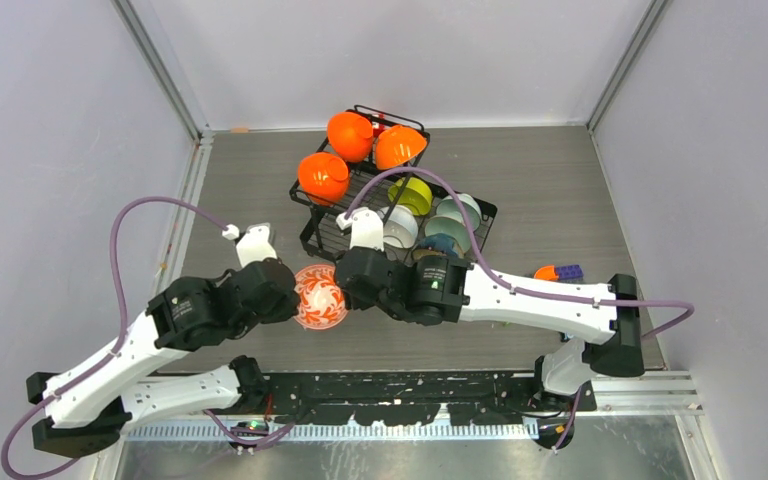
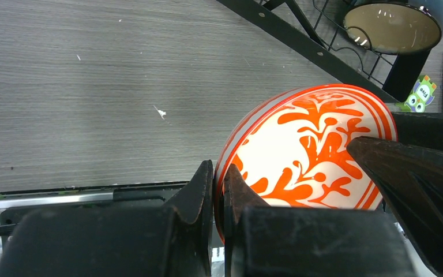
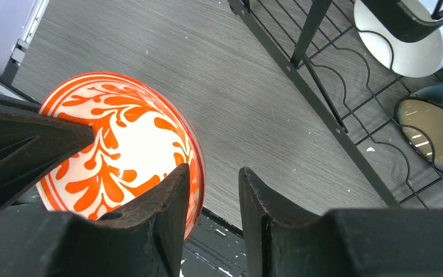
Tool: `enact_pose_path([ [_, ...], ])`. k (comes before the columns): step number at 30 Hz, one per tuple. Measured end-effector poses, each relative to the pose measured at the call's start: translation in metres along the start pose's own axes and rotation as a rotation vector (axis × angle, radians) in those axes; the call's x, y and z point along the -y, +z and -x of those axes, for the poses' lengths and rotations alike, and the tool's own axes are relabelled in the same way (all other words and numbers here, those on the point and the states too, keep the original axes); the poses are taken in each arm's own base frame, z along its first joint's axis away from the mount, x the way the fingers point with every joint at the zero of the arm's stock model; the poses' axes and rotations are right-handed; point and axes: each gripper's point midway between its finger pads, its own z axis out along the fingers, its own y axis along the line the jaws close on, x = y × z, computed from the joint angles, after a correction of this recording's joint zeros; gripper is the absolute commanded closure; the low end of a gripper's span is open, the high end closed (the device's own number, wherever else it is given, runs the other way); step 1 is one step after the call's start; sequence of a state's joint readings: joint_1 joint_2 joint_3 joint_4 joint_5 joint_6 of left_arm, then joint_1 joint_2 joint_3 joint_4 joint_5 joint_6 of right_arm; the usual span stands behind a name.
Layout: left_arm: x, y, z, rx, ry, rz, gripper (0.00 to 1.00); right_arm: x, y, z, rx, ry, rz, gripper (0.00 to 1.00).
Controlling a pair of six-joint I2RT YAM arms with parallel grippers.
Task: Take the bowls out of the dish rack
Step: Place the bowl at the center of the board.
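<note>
A white bowl with a red pattern hangs tilted above the table in front of the black dish rack. My left gripper is shut on its rim. My right gripper is at the opposite rim, jaws apart: one finger lies over the bowl's inside and the rim sits just within the gap. Three orange bowls sit on the rack's upper part. Lime, white, mint and dark bowls stand in the lower tier.
Flat toy blocks lie on the table right of the rack, and an owl card lies by its corner. The black mounting rail runs along the near edge. Walls close in on both sides.
</note>
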State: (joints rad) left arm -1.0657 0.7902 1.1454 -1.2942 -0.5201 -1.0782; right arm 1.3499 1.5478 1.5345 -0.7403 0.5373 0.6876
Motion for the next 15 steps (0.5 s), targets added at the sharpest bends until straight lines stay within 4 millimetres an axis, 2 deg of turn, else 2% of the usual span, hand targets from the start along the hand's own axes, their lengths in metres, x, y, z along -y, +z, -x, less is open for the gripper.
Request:
enact_pose_path([
  [5,0.001,0.002,-0.001,-0.004,-0.002,0.007,1.0,-0.001,0.005,-0.005,-0.02,-0.006,-0.001,0.7],
  [9,0.002,0.003,-0.002,-0.009,-0.002,0.015,0.97,-0.003,0.009,-0.011,-0.039,-0.013,0.003,0.83],
  [10,0.001,0.004,-0.002,-0.01,-0.001,0.017,0.93,-0.004,0.01,-0.012,-0.043,-0.013,0.006,0.87],
  [12,0.001,0.004,-0.003,-0.013,0.001,0.023,0.77,-0.005,0.011,-0.011,-0.043,-0.011,0.004,0.95],
  [15,0.001,0.003,-0.001,-0.01,-0.003,0.02,0.4,-0.004,0.012,-0.006,-0.039,-0.006,-0.003,0.99],
])
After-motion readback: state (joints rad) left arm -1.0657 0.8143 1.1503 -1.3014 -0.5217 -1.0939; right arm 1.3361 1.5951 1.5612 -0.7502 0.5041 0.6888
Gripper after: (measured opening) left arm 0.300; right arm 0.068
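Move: Bowl with the red-orange pattern: pinched at its left rim by the left hand, its middle some 5 cm right, 2 cm ahead and a little below. From the open right hand, whose fingers straddle the opposite rim, it lies about 6 cm left, 1 cm back and 2 cm lower. Beyond, from the right hand, the white bowl is roughly 22 cm ahead and 8 right, the blue bowl 15 ahead and 17 right, both some 16 cm lower. Easing down a bit over 1 cm and slightly left onto the bowl's right rim, the right hand closes from about half open and pinches the rim between its fingertips. The left hand stays in place, keeping its hold until the right fingers are nearly shut, then opens about a quarter and lets go of the left rim, its fingertips still on either side. ##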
